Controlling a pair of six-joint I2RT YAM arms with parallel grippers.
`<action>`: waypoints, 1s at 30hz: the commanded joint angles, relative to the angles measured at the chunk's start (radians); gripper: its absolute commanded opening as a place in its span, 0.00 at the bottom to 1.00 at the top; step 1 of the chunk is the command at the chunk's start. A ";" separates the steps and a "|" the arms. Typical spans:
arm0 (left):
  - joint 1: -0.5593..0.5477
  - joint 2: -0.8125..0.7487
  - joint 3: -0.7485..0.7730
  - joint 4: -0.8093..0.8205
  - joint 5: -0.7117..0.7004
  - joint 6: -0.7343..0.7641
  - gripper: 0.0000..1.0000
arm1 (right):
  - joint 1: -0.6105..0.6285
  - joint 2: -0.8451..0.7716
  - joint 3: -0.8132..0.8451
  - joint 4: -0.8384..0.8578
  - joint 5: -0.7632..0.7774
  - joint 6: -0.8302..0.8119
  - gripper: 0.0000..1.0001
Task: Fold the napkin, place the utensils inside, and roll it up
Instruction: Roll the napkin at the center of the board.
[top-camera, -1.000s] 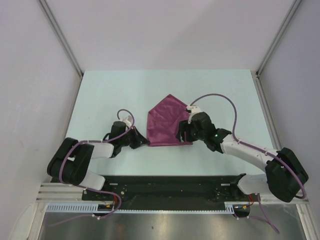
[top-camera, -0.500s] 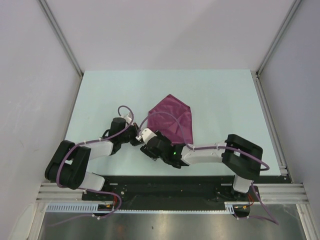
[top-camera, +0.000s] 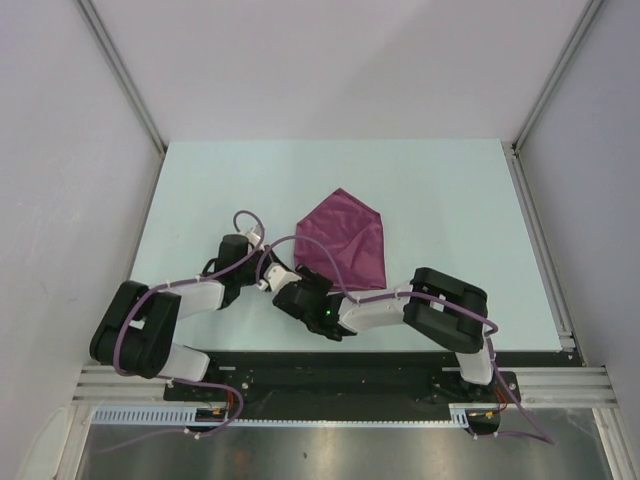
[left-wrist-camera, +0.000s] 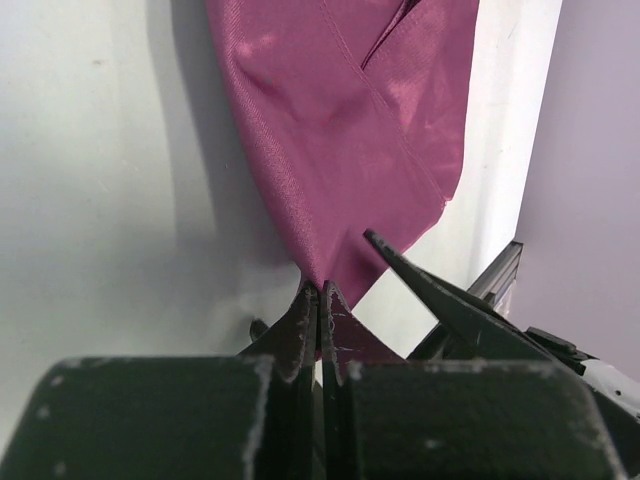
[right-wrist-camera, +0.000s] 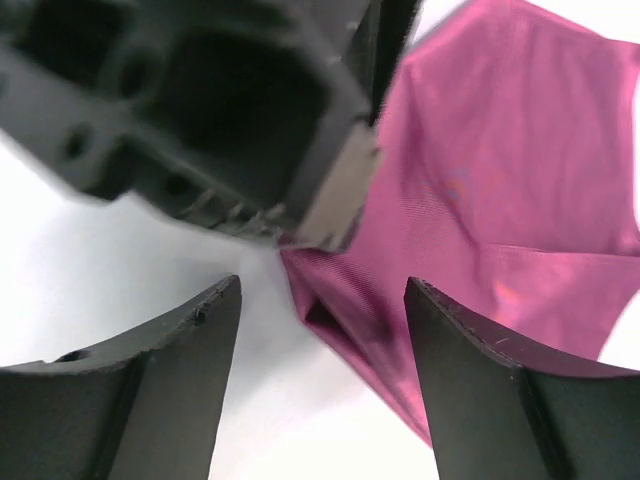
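The plum napkin (top-camera: 342, 240) lies folded on the table with a point toward the far side. My left gripper (top-camera: 272, 275) is shut on its near-left corner, and in the left wrist view the cloth (left-wrist-camera: 340, 120) runs straight into the closed tips (left-wrist-camera: 320, 292). My right gripper (top-camera: 292, 290) has come in beside that same corner. In its wrist view its jaws (right-wrist-camera: 322, 292) stand open, low over the napkin edge (right-wrist-camera: 480, 200), which has a small pucker between the fingers (right-wrist-camera: 190, 340). They hold nothing. The utensils are out of view.
The pale table (top-camera: 450, 180) stretches past the napkin to the far and right sides, with grey walls around it. The right arm's elbow (top-camera: 445, 300) is folded back near the front edge. The left gripper's body (right-wrist-camera: 200, 110) fills the upper left of the right wrist view.
The right arm has swung from the napkin's near-right corner across to its near-left corner, beside the left gripper. The left gripper has kept its hold and barely moved.
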 joint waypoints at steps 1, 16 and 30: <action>0.022 -0.015 0.011 0.019 0.038 0.006 0.00 | 0.005 0.027 0.051 0.009 0.105 -0.009 0.71; 0.042 -0.018 -0.001 0.021 0.043 0.011 0.00 | -0.035 0.001 -0.018 -0.045 0.128 -0.006 0.43; 0.057 -0.036 0.019 -0.015 0.029 0.051 0.53 | -0.081 -0.049 -0.039 -0.048 -0.102 -0.125 0.00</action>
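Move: My left hand still pinches the napkin's near-left corner. My open right hand waits just right of it, about 3 cm away. The stretch of the napkin's near edge I want lies some 3 cm right of my right fingers, 2 cm ahead and 1 cm lower, and about 6 cm to my left hand's right. The napkin's near-right corner is roughly 18 cm right and 4 cm back of my right hand; its far tip is 20 cm ahead, 7 cm right. I slide my open right hand about 3 cm right along the near edge, away from my left fingers, easing some 2 cm forward and 1 cm down, then shut its fingers and pinch the rolled edge beside the corner. My left hand keeps its grip, drifting barely 1 cm left, until my right has closed; then its fingers open and let go of the corner. ##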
